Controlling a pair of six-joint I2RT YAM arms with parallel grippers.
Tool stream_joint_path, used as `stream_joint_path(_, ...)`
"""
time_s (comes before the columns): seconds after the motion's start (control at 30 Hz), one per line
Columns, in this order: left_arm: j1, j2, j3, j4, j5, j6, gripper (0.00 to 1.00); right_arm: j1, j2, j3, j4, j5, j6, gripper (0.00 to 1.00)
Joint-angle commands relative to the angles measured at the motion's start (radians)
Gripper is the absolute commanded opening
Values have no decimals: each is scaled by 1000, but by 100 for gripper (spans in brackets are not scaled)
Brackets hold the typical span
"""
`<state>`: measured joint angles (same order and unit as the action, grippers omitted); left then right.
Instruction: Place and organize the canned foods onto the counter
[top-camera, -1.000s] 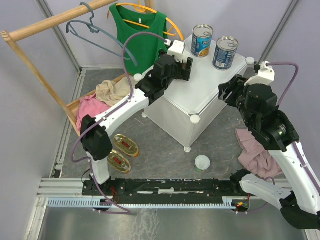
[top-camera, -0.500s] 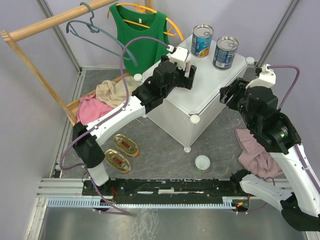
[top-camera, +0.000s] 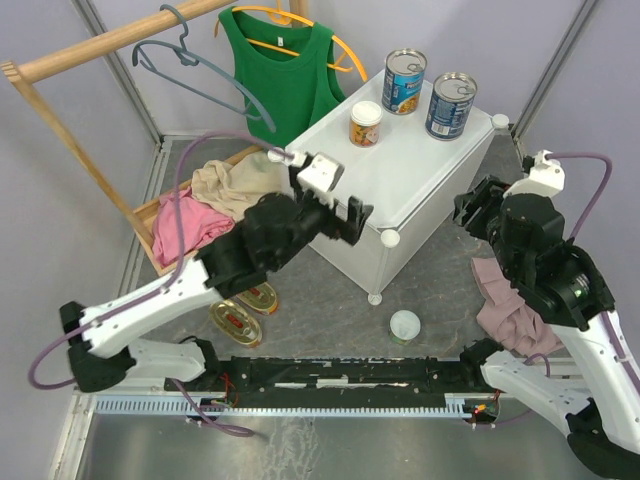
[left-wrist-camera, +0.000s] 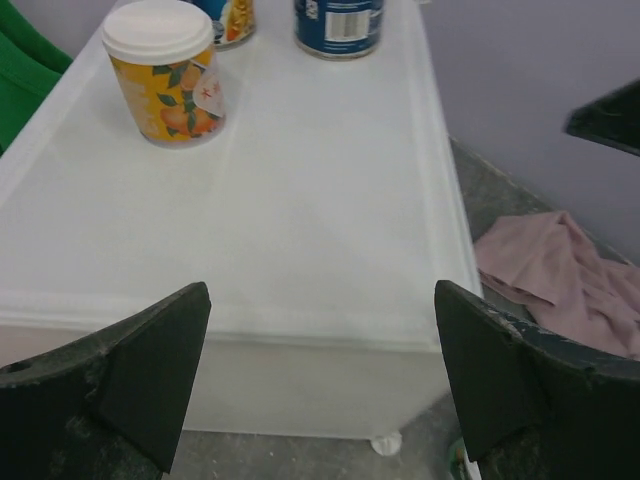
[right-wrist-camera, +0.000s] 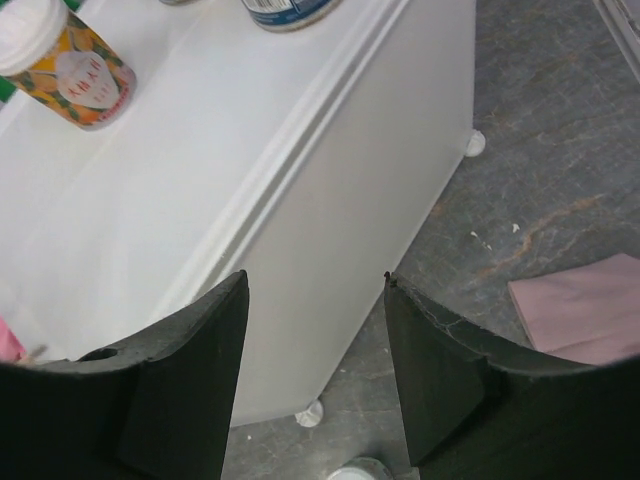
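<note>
On the white counter (top-camera: 420, 190) stand two tall blue-labelled cans (top-camera: 404, 82) (top-camera: 451, 104) and a small white-lidded can (top-camera: 366, 124) with an orange label. A second white-lidded can (top-camera: 405, 326) sits on the floor by the counter's near leg. Two flat gold tins (top-camera: 236, 322) (top-camera: 262, 297) lie on the floor, partly under my left arm. My left gripper (top-camera: 352, 218) (left-wrist-camera: 320, 370) hangs open and holds nothing off the counter's near-left edge, facing the small can (left-wrist-camera: 165, 70). My right gripper (top-camera: 478, 203) (right-wrist-camera: 314, 282) is open and holds nothing beside the counter's right wall (right-wrist-camera: 330, 200).
A wooden tray with pink and beige clothes (top-camera: 215, 195) lies left of the counter, under a wooden rail with hangers and a green top (top-camera: 277, 75). A pink cloth (top-camera: 510, 305) (left-wrist-camera: 560, 280) lies on the floor to the right. Metal frame posts border the floor.
My left gripper has drawn back off the counter toward the near left, uncovering the small white-lidded can standing on top. The right arm has shifted slightly right and back.
</note>
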<state>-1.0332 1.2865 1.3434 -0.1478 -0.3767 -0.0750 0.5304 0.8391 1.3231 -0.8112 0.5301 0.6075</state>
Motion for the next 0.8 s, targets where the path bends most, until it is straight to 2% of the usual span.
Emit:
stream_joint_path(0.0,-101,-185,-151,-6,-38,-79,99,5,-38,-49,-34,49,23,65)
stream_joint_path(0.13,-177,-296,-313,-5,-23,-123,100,5,-66,-97,-65,53,53,65)
stream_joint_path(0.3,-266,-352,-453,-3,-6,-169,100,5,-104,-160,-102,51,92,65)
stream_joint_path(0.47,-335,-351,-540,26,-40,-229,99,5,-132,-219,-124,35,126,65)
stream_joint_path(0.63,-369,-342,-696,183,-77,-298,98,5,-177,-318,-128,5,180,65)
stream_joint_path(0.77,-385,-264,-742,268,-77,-318,98,5,-193,-399,-121,-16,219,65)
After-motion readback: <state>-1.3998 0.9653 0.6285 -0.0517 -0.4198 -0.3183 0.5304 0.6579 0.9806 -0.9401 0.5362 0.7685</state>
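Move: The last can, the white-lidded one standing alone on the table, lies about 9 cm back and 12 cm to the right of the left hand, some 34 cm below it. The counter's near top corner is level with that hand, roughly 6 cm to its right and 8 cm lower. From the right hand the can is about 7 cm back, 9 cm left and 33 cm down, while the pink cloth lies some 18 cm to that hand's right, about 1 cm ahead. Backing off from the counter, the empty left hand first draws back nearly level, then sinks steeply in front of it towards the height of the last can, about 19 cm down and 15 cm back in all, tipping downward and turning clockwise some 15 degrees each. The right hand sinks about 11 cm and eases back and slightly right, also tipping down. Both grippers stay open and touch nothing. ##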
